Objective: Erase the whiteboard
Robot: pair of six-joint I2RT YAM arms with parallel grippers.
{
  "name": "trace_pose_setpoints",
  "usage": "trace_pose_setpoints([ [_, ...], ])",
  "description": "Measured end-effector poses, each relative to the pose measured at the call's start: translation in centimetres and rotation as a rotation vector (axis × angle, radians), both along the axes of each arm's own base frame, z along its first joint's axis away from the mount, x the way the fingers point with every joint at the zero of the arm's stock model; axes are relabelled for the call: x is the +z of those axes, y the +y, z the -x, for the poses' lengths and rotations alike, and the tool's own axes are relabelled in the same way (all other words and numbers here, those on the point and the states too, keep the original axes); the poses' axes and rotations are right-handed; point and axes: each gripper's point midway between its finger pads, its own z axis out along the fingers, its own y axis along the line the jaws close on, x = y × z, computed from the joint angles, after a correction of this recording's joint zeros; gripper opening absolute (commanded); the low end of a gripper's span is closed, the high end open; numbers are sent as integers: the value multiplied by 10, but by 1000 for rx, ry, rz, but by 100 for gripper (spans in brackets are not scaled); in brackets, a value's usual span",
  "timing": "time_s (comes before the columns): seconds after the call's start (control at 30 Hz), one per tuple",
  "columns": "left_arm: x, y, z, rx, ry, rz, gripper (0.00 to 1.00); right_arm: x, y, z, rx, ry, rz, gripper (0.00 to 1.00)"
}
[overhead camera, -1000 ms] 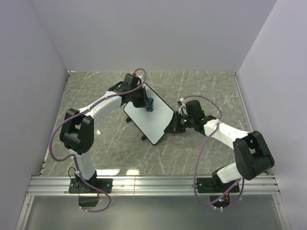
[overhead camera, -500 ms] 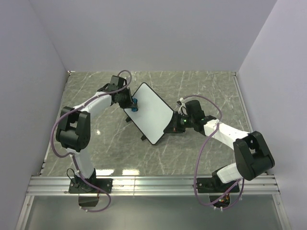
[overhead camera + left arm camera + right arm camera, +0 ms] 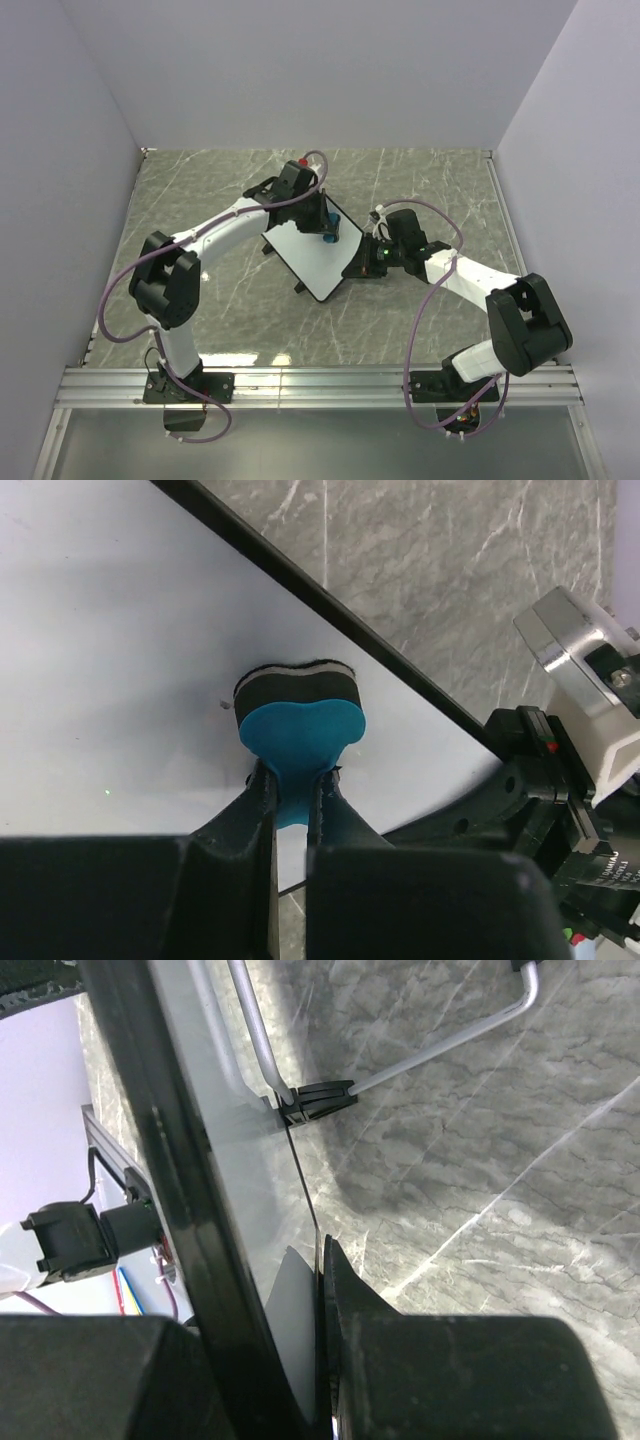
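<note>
The whiteboard [image 3: 305, 258] is a white panel with a thin black rim, lying tilted near the table's middle, and I see no marks on it. My left gripper [image 3: 325, 226] is shut on a blue eraser [image 3: 300, 728], whose black felt pad [image 3: 295, 685] presses on the whiteboard [image 3: 120, 650] near its far right rim. My right gripper [image 3: 361, 263] is shut on the board's right edge. In the right wrist view the whiteboard's rim [image 3: 190, 1210] runs between that gripper's [image 3: 318, 1265] fingers [image 3: 350, 1300].
The grey marble table [image 3: 210, 290] has walls at the left, back and right. An aluminium rail [image 3: 320, 385] runs along the near edge by the arm bases. A bent wire stand [image 3: 420, 1050] and a black clip [image 3: 315, 1100] show under the board.
My left gripper carried the eraser to the board's left edge, then swept right across it to the far right part. The right gripper and the board stayed put.
</note>
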Motion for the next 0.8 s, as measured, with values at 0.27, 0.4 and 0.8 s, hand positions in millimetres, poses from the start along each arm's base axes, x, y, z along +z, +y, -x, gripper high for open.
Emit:
trace_pose_setpoints([
  [0.27, -2, 35, -26, 83, 29, 21, 0, 2, 4, 0, 12, -19, -7, 0],
  [0.4, -20, 83, -59, 202, 38, -30, 0, 2, 6, 1, 18, -29, -11, 0],
  [0.8, -77, 175, -68, 363, 133, -191, 0, 4, 8, 1, 25, -36, -18, 0],
])
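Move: The left hand already holds the eraser on the board. The board's left corner lies about 17 cm to its left, 7 cm ahead and 9 cm lower; the board's middle is roughly 4 cm left, 1 cm back and 4 cm below. From the right hand, which pinches the board's edge, that left corner is some 25 cm left, 14 cm ahead and 4 cm lower. Left hand sweeps the gripped eraser about 17 cm left, sinking and reaching forward, across to the board's left corner. ##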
